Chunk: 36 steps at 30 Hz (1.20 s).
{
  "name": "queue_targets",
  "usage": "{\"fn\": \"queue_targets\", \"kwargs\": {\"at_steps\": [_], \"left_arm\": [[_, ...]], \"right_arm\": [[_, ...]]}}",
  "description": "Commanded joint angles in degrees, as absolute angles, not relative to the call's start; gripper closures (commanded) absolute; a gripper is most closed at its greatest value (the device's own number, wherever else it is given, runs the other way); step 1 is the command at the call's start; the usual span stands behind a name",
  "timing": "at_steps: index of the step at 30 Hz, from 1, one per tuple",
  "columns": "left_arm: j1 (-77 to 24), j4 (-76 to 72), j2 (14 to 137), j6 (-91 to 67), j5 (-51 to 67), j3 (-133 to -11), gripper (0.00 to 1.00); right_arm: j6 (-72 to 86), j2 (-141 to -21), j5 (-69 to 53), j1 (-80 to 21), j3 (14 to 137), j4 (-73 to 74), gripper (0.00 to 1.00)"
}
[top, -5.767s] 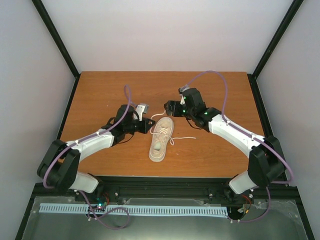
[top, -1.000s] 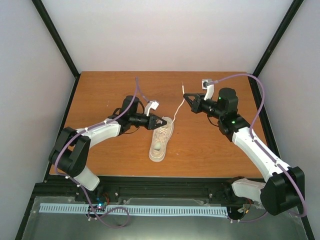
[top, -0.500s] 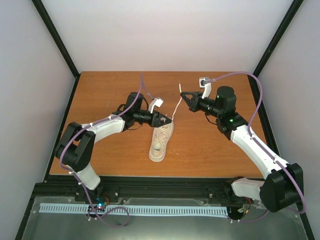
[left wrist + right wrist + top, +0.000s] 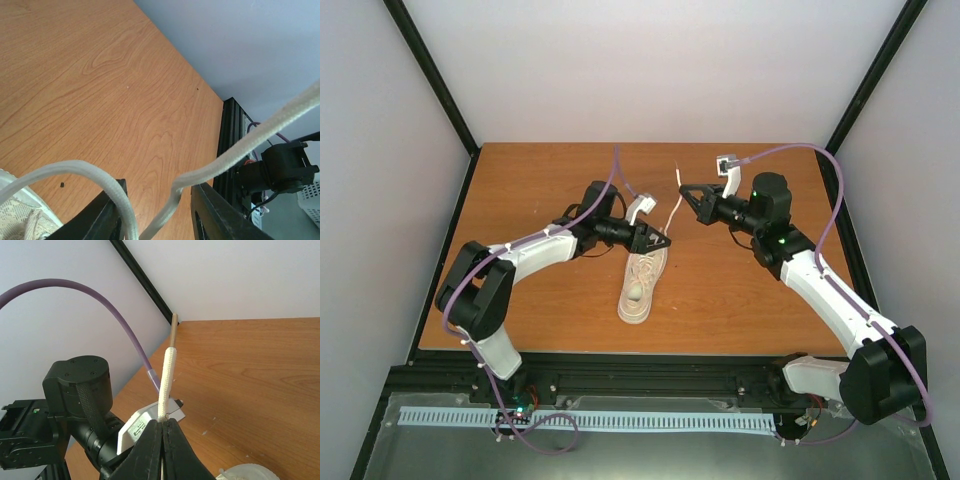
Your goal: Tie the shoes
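The cream shoe (image 4: 640,285) lies on the wooden table (image 4: 520,180), one end toward the arms' bases. Its pale lace (image 4: 674,213) runs slack from the far end up to my right gripper (image 4: 684,189), which is shut on it. In the right wrist view the shut gripper (image 4: 163,422) pinches the lace (image 4: 166,370) with its tip sticking up. My left gripper (image 4: 663,241) hovers at the shoe's far end, open. In the left wrist view the lace (image 4: 235,150) passes loosely between its fingers (image 4: 107,215). A second lace strand (image 4: 75,167) curves over the left finger.
Black frame posts (image 4: 430,70) and pale walls ring the table. The left arm's wrist (image 4: 75,390) and its purple cable (image 4: 100,295) sit close in front of my right gripper. The right arm's base (image 4: 280,167) shows past the table edge.
My left gripper has opened and slid right along the shoe's far end. The right gripper has risen, still holding the lace up.
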<state>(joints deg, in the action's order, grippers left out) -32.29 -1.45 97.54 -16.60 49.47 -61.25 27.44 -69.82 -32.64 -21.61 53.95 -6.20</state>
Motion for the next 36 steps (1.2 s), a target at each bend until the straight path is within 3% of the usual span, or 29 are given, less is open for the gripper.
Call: {"fn": "queue_targets", "kwargs": {"at_steps": [1, 9, 29, 31, 33, 34, 36], "left_arm": [[-32.83, -0.46, 98.27, -14.74, 48.71, -63.8, 0.65], [-33.27, 0.26, 96.76, -13.56, 48.01, -62.9, 0.99], [-31.39, -7.96, 81.87, -21.61, 42.22, -44.73, 0.99], [-30.77, -8.61, 81.5, -22.76, 41.59, -43.87, 0.99], [-30.09, -9.17, 81.43, -24.23, 40.8, -43.33, 0.99], [-29.73, -9.63, 81.36, -25.18, 40.66, -42.99, 0.99], [-29.18, -10.63, 81.09, -27.31, 39.66, -42.43, 0.99]], "right_arm": [[27.07, -70.28, -33.57, -22.29, 55.76, -6.94, 0.97], [24.69, -71.48, -32.01, -22.83, 57.6, -3.03, 0.97], [27.68, -101.12, -34.09, -29.62, 71.41, 0.88, 0.97], [26.44, -101.56, -34.49, -29.56, 71.58, 1.76, 0.81], [24.72, -100.66, -33.01, -29.13, 71.54, 3.54, 0.52], [23.94, -99.91, -32.28, -28.68, 71.47, 4.58, 0.43], [22.49, -97.91, -31.24, -27.22, 70.59, 5.89, 0.32]]}}
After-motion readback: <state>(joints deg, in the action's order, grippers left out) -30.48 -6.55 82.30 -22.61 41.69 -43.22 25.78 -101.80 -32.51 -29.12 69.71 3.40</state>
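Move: The left hand has the shoelace running right between its half-open fingers. The shoe's middle lies about 5 cm to its left, level front to back and some 13 cm below. The right hand pinches the same lace near its tip. The shoe's toe, where it is bound, is about 5 cm ahead, 6 cm to its left and some 26 cm below; the left gripper sits roughly 14 cm below it, 2 cm back and 4 cm left. Swinging down about 15 cm, with some 9 cm to the left and 5 cm forward, the right hand carries its lace tip towards the shoe's toe, pitching over roughly 20 degrees, then opens and lets go. Beforehand the left fingers shut on the lace, then draw back towards the base and leftward, ending about 5 cm left, turning slightly counter-clockwise. ##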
